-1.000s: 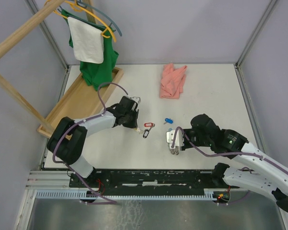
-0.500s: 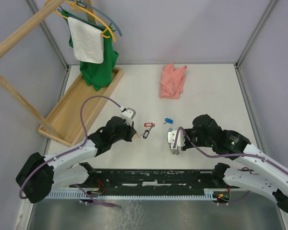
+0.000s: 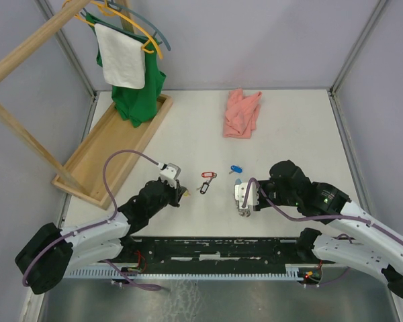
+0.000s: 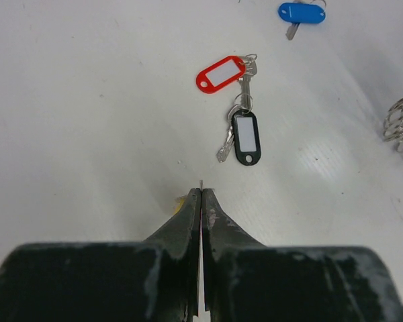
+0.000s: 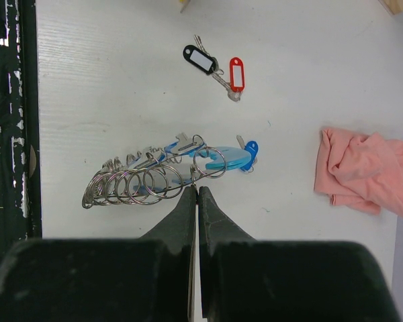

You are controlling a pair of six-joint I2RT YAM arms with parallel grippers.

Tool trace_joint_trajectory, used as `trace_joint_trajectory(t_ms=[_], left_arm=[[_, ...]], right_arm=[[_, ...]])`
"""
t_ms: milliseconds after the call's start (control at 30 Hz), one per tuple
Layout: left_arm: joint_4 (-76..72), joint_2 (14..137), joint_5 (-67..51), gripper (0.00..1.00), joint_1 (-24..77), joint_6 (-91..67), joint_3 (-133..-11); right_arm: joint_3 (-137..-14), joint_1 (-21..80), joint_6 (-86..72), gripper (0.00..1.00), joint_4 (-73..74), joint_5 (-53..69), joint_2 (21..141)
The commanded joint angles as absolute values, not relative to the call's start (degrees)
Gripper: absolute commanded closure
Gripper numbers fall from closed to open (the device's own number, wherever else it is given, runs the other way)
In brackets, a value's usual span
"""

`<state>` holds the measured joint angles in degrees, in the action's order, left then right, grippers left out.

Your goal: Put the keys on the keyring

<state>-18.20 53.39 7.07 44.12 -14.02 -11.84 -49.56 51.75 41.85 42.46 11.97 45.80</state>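
Two keys lie together mid-table, one with a red tag (image 4: 220, 72) (image 3: 208, 175) and one with a black tag (image 4: 246, 137) (image 3: 203, 187). A blue-tagged key (image 4: 301, 12) (image 5: 250, 149) lies farther back. My left gripper (image 4: 201, 191) (image 3: 181, 191) sits just left of and nearer than those two. It is shut on a thin metal sliver, with a bit of yellow tag (image 4: 181, 200) showing beside the jaws. The keyring (image 5: 148, 178) (image 3: 244, 212), a row of silver rings with a light-blue tag (image 5: 221, 159), hangs from my right gripper (image 5: 195, 190), which is shut on one ring.
A pink cloth (image 3: 242, 113) (image 5: 363, 171) lies at the back of the table. A wooden tray (image 3: 107, 144) sits at the left edge. Above it, a wooden rack carries a green shirt (image 3: 138, 94) and a white towel (image 3: 121, 57) on hangers.
The left arm has swung round and drawn back toward the near edge, and its shut gripper now points at the red and black keys from the left. The right arm has not moved.
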Motion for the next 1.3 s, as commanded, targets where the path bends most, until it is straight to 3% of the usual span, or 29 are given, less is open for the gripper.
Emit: trace_joint_trajectory(t_ms=[0,267,400,500,667,967,1267], left_arm=[[-34.1,58.4,10.2,0.97,44.6,-12.1,-9.4],[-60.4,75.9,13.4,0.97,47.7,-7.5,-5.7],[-64.9,81.5,14.5,0.95,49.6,-6.5,-5.6],[-63.3,80.9,14.9,0.87,50.0,-7.6,-5.3],[-50.3,74.0,16.3,0.66,50.1,-9.3,-7.0],[-14.7,63.2,16.3,0.42,50.0,-16.8,-18.8],[17.2,73.9,15.8,0.39,50.0,-23.1,-39.4]], right_arm=[[-49.8,52.0,41.5,0.99,38.2,12.9,45.3],[-49.6,52.0,41.6,0.99,38.3,12.6,45.1],[-49.7,52.1,41.6,0.99,38.6,12.3,45.0],[-49.6,52.1,41.6,0.99,38.7,12.1,44.8],[-49.5,52.1,41.6,0.99,38.5,12.1,44.7],[-49.6,52.1,41.6,0.99,38.7,12.1,44.7],[-49.7,52.1,41.5,0.99,38.6,12.2,44.9]])
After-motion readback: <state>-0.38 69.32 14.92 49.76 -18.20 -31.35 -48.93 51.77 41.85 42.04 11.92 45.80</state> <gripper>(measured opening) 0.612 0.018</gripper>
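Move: The left gripper still holds the yellow-tagged key, and its set-down spot on the bare table is some 5 cm below and about 3 cm to the right, about level with the fingertips fore and aft. The black-tagged key lies about 7 cm right and 2 cm ahead of the hand, the red-tagged key roughly 9 cm right and 7 cm ahead. From the right hand that spot is about 16 cm left, 6 cm forward and 17 cm below. Lower the left gripper about 4.5 cm, easing a couple of centimetres to the right, to put the yellow-tagged key on the table just short of the black one. Open the fingers past halfway while lifting back up about 4.5 cm, ending slightly farther right and tipping the fingers downward over the key by some 10 degrees. ##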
